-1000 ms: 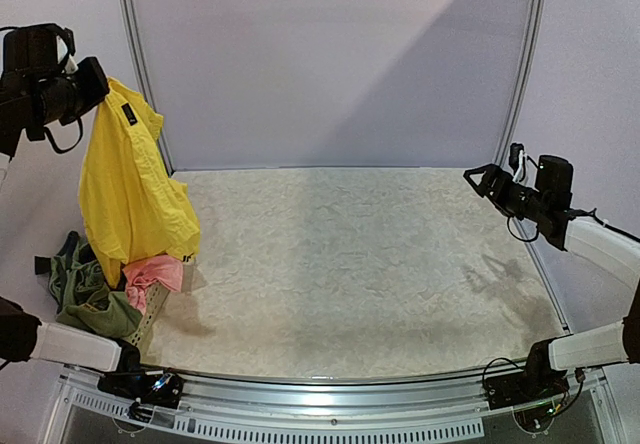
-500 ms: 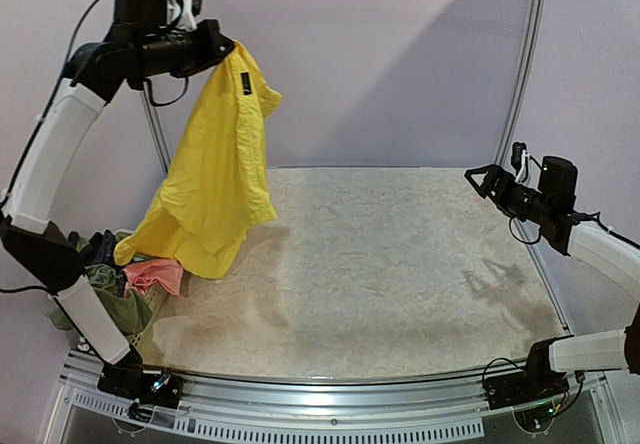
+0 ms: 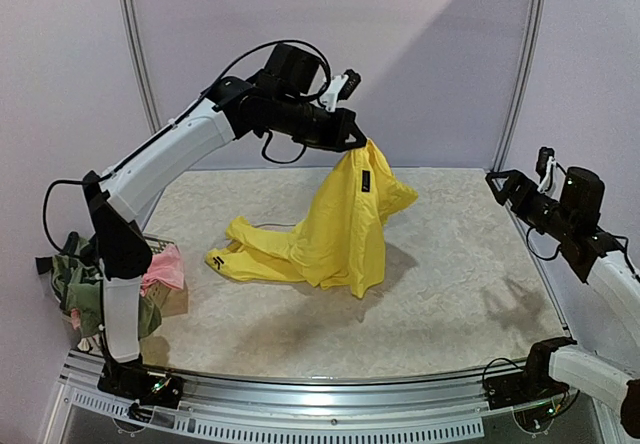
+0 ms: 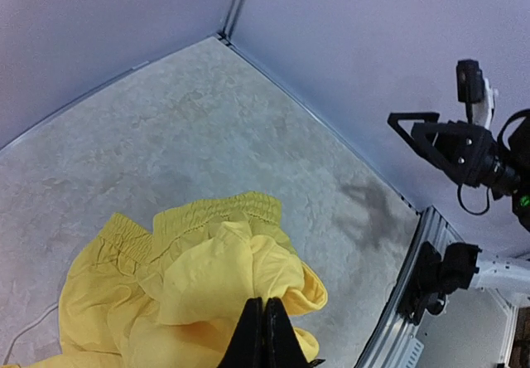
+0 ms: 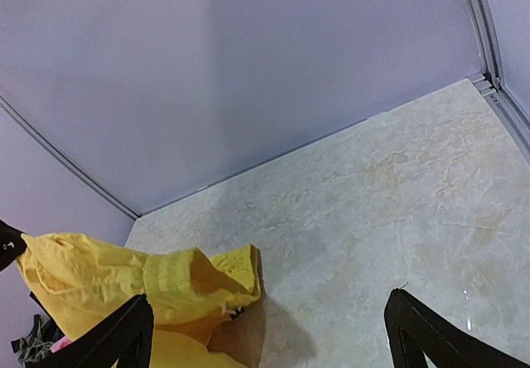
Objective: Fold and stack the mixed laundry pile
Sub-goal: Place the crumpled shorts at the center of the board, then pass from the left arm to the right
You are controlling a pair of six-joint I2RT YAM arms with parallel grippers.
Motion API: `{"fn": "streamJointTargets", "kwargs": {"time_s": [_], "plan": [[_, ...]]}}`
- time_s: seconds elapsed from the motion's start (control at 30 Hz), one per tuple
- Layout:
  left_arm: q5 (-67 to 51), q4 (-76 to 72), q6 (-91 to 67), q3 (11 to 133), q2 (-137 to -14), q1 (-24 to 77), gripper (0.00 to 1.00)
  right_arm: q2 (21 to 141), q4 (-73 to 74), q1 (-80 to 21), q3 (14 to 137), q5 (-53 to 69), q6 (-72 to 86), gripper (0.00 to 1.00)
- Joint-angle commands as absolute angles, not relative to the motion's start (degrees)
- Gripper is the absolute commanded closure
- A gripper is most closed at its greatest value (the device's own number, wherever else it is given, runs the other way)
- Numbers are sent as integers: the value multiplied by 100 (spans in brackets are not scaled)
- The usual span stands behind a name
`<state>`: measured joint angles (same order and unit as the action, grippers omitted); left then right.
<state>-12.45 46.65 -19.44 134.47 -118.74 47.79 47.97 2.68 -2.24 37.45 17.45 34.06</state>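
My left gripper (image 3: 357, 144) is shut on a corner of the yellow drawstring shorts (image 3: 335, 226) and holds it high over the middle of the table. The shorts hang down, and their lower part trails left across the tabletop. In the left wrist view the jaws (image 4: 265, 328) pinch bunched yellow shorts (image 4: 199, 289), with the elastic waistband showing beyond. The rest of the mixed laundry pile (image 3: 95, 294), with a pink piece (image 3: 163, 267) and an olive-green piece, sits at the far left. My right gripper (image 3: 503, 186) stands open at the right edge, holding nothing (image 5: 269, 335), well apart from the shorts (image 5: 124, 277).
A pale mesh basket (image 3: 178, 300) holds the pile off the table's left edge. Lilac walls with metal posts (image 3: 135, 64) close in the back and sides. A metal rail (image 3: 320, 389) runs along the near edge. The marbled tabletop (image 3: 460, 274) lies bare to the right of the shorts.
The left arm has swung from above the basket at the left to the table's middle, carrying the shorts. Their lower end now rests on the table. The right gripper shifted slightly right.
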Motion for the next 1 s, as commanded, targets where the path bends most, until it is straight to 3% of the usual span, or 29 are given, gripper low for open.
{"fn": "streamJointTargets", "kwargs": {"time_s": [0.0,0.27,0.47,0.67,0.97], "plan": [[-1617,4767,-1430,12950,-11420,4953,100,4560,-504,-251,3265,2065,3497,1],[-997,4720,-1227,11865,-10672,4940,100,5086,-3115,-805,2627,4231,3504,2],[-709,4776,-1202,11258,-10199,4878,100,5626,-2648,-2314,2917,4114,1800,3],[-676,4446,-1259,10164,-9590,4727,100,6562,-2819,-2502,3212,3735,1129,6],[-618,4029,-1254,9185,-9089,4643,100,8245,-3077,-2970,3837,4297,825,24]]}}
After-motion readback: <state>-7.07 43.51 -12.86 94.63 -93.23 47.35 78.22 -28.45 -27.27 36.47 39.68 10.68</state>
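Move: The left hand holds the bunched yellow shorts above the board; the board's centre is about 33 cm below it and 4 cm left, neither ahead nor back. The shorts' free waistband corner hangs 10 cm to its right, 3 cm back, 15 cm lower, and their loose end lies on the board about 24 cm left, 2 cm farther out. From the open right hand, that corner is roughly 17 cm left, level fore and aft, 8 cm below. Leftward and swinging some 50 degrees counter-clockwise, the right hand sweeps about 20 cm towards the shorts' free waistband corner, dipping late and starting to close its wide-open fingers. The left hand keeps its pinch, first easing back and down, then going left, about 10 cm left overall with smaller shifts back and down, trailing the cloth over the board. ##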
